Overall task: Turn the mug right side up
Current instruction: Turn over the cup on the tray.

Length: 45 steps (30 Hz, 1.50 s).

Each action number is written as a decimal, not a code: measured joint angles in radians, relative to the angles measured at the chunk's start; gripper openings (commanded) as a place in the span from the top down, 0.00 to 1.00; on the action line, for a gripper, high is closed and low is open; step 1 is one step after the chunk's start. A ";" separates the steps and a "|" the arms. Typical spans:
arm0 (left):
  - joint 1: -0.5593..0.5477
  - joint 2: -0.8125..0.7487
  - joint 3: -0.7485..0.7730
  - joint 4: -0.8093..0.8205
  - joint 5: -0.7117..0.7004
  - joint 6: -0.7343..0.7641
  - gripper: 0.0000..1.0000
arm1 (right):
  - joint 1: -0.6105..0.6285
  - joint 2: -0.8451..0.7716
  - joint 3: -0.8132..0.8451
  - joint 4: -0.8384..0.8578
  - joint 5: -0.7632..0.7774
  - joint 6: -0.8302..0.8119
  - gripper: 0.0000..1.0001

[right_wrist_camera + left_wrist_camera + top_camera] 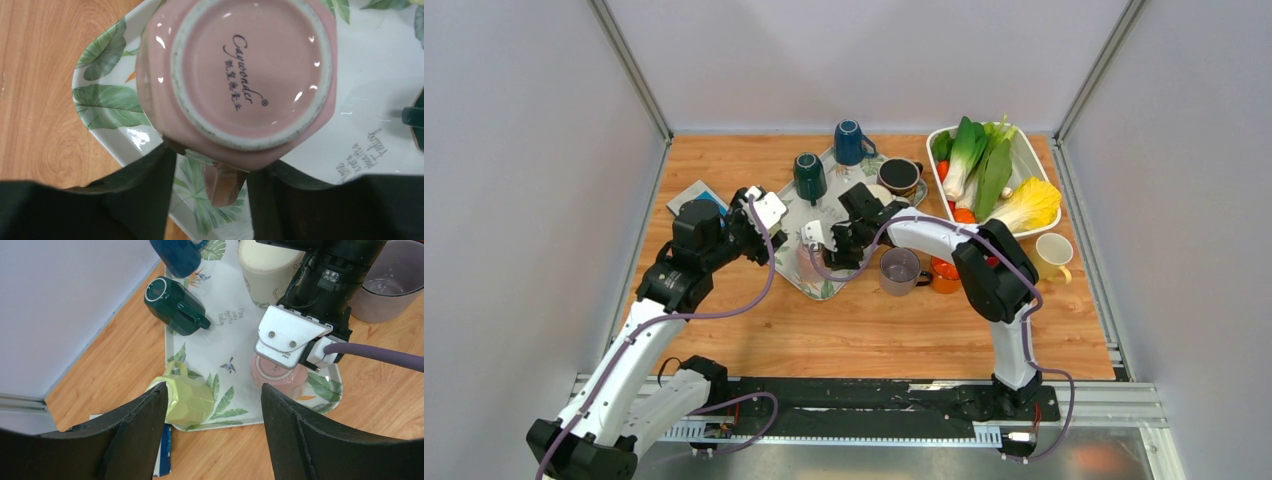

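Observation:
A pink mug [250, 70] stands upside down at the near corner of the leaf-patterned tray [380, 60], its printed base facing up. My right gripper [212, 165] hovers right over it, one finger on each side of the mug's handle [222, 185]. A strip of tray still shows between the left finger and the handle, so the jaws are open. In the left wrist view the same mug [277, 375] peeks out from under the right gripper's white mount [292, 335]. My left gripper [215, 390] hangs wide open and empty above the tray's left edge.
A light green mug [192, 397] stands at the tray's edge. A dark green mug [810, 177] and a blue mug [850, 142] stand upside down on the tray. Off it are a grey cup [900, 270], an orange mug [944, 275], a yellow mug [1051, 256] and a vegetable tub [1024, 160].

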 measured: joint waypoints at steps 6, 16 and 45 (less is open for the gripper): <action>0.002 -0.016 -0.005 0.004 -0.001 0.005 0.26 | -0.001 0.009 -0.018 0.004 -0.008 0.019 0.99; 0.006 -0.124 -0.174 0.085 0.001 0.169 0.25 | -0.017 0.009 -0.010 -0.012 -0.034 0.112 1.00; -0.061 -0.180 -0.551 0.845 0.055 0.903 0.27 | -0.234 0.067 0.072 0.682 -0.825 1.508 1.00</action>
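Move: The pink mug stands upside down on the tray with its handle towards the right hand. Its middle is about 6 cm left of that hand, 1 cm ahead and level with it. Also from the right hand, the cream mug is some 10 cm ahead and 5 cm right, the purple mug 12 cm right and 2 cm back, and the green mug roughly 17 cm ahead and 7 cm left. From the left hand, the pink mug lies about 11 cm right, 2 cm ahead and 20 cm below. The pink mug's handle is pinched as the right fingers close on it, sinking 1 cm, and is then carried up off the tray by about 15 cm. On the way the right wrist turns some 70 degrees, swinging the mug's mouth back towards the robot and a little left. The left gripper, empty and open, dips about 4 cm, comes back up and tilts its fingers upward by about 60 degrees. ##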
